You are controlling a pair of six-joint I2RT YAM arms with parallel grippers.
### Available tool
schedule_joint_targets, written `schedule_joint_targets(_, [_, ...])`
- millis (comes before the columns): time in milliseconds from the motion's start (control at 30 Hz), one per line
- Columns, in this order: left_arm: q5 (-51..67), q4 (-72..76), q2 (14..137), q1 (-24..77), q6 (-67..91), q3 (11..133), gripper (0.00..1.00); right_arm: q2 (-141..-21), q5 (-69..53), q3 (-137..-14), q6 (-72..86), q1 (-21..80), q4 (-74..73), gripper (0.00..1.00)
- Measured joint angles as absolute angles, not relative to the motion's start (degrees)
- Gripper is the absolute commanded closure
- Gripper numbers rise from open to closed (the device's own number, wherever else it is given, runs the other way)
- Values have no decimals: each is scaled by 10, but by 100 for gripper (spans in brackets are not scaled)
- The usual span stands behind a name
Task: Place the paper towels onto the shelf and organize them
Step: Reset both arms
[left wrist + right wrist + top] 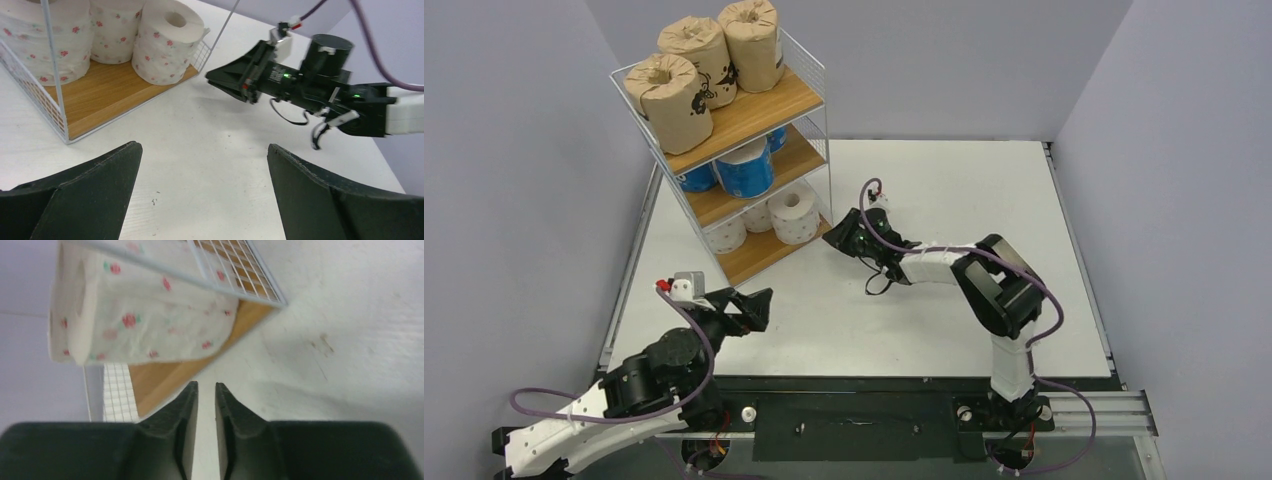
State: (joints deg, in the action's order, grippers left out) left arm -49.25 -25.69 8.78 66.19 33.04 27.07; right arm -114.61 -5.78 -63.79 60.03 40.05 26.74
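Observation:
The shelf (764, 256) stands at the table's far left, a white wire rack with wooden boards. Three brown-wrapped paper towels (674, 98) sit on its top board, blue-wrapped ones (746, 170) on the middle board, and white flowered ones (794, 212) on the bottom board. My right gripper (832, 241) points at the bottom board's right corner. In the right wrist view its jaws (206, 385) stand a narrow slit apart with nothing between them, just short of a white roll (145, 325). My left gripper (754, 308) hovers wide open in front of the shelf, empty (203, 146).
Grey walls close in the white table (964, 320) on the left, back and right. The right arm (994, 285) reaches across the middle towards the shelf. A dark rail (854, 425) with the arm bases runs along the near edge.

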Motion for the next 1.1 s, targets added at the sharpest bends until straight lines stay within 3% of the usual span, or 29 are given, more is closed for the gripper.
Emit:
schedule_joint_targets(100, [-511,-272,131,662,345,282,4,-1080,-50,-578,576,401,240,56])
schedule_joint_targets(167, [-526,-285,177,662,364,296,4,-1026,-41,-545,556,401,217,47])
schedule_joint_targets(400, [-565,-329,320,662,447,344,4,-848,17,-452,486,401,155,43])
schedule_joint_targets(900, [-584,-341,445,662,566,355,4,-541,222,-301,447,395,-30,40])
schedule_joint_targets(1100, [-582,-362,517,662,630,398,4,-404,304,-242,476,393,-73,24])
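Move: The right hand, fingers nearly shut, is just clear of the shelf: the right-hand flowered paper towel on the bottom board lies about 5 cm ahead, 7 cm left, roughly level. The middle flowered roll is some 8 cm left of that one, level with it fore and aft; the front blue roll is 2 cm ahead of the hand, 14 cm left and about 19 cm higher. From the left hand, the right-hand flowered towel is about 25 cm ahead, 5 cm right, 15 cm below. Right arm retreats from the shelf, about 26 cm right, also back, rising, fingers opening; left sinks 6 cm, drifting right. ##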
